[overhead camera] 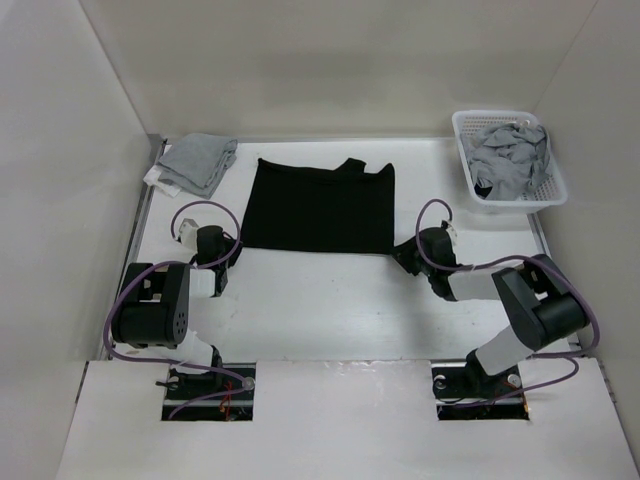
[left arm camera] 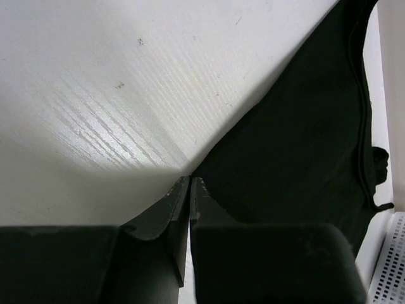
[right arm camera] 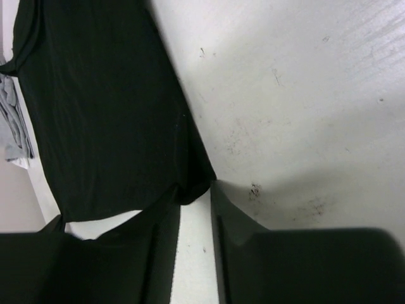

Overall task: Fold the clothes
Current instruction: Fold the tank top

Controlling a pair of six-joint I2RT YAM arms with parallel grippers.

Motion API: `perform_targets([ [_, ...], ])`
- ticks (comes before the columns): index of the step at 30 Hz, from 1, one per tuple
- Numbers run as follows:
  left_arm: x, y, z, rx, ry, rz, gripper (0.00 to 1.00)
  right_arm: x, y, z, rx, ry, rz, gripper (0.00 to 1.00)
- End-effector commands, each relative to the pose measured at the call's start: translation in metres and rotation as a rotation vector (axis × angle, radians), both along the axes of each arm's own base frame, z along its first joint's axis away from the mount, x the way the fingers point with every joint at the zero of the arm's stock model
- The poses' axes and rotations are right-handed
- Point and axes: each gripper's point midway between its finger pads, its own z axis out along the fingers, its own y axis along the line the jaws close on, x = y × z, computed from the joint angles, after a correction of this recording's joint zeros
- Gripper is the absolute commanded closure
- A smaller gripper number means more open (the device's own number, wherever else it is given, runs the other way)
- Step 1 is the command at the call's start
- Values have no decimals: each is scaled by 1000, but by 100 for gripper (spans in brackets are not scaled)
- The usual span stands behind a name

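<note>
The clothes [overhead camera: 320, 208] are a black tank top lying flat across the middle of the white table, straps toward the back. My left gripper [overhead camera: 236, 250] is at its near-left corner. In the left wrist view that gripper [left arm camera: 190, 179] is shut, with the tip of the black fabric [left arm camera: 297, 145] pinched at its fingertips. My right gripper [overhead camera: 398, 255] is at the near-right corner. In the right wrist view the right gripper [right arm camera: 195, 189] is open with a narrow gap, and the corner of the fabric [right arm camera: 107, 114] lies between the fingertips, bare table showing behind it.
A folded grey garment [overhead camera: 195, 163] lies at the back left. A white basket [overhead camera: 505, 118] holding grey clothes [overhead camera: 512, 152] stands at the back right. White walls close the table in on three sides.
</note>
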Motion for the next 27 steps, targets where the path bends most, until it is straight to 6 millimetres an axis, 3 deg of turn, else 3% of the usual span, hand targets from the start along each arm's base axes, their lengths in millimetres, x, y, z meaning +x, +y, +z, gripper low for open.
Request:
perform_targets([
  [1,7,-3,17,-7,-64,-5,99,5,4,-4,19,-5,-10,75],
  [9,9,-4,22,-6,-78,-9,99,11,-2,0,0,-36,-44,96],
  [11,9,-4,28,-7,-91,-10,99,12,-4,7,-12,-62,-46,100],
  [14,7,-9,51,-23,-151,-31,100,6,-4,36,-37,-147,-30,100],
  [17,-3,-12,103,-21,-266,-46,100,-12,-5,78,-85,-234,0,100],
  [20,-25,-11,177,17,-409,-62,100,-40,-15,136,-161,-340,11,100],
  [24,-78,-5,279,74,-619,-61,100,-92,-38,224,-210,-491,3,100],
  [27,-123,-1,338,110,-738,-60,100,-129,-51,281,-190,-576,21,100],
])
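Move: Both grippers sit low over the table at the tank top's near edge. The left gripper is already shut on the near-left corner; the tank top's middle lies about 20 cm to its right and 10 cm farther out, with the grey stack 11 cm left and 22 cm out. The near-right corner lies between the right gripper's part-open fingers; the white basket is some 30 cm to the right and 24 cm out from that hand. Shut the right gripper on the tank top's near-right corner while the left, already shut on the near-left one, holds still. Then raise both together, faster and faster, roughly 30 cm up, drawing them back about 10 cm late in the rise and tipping the fingers up by some 35 to 40 degrees to nearly level. ##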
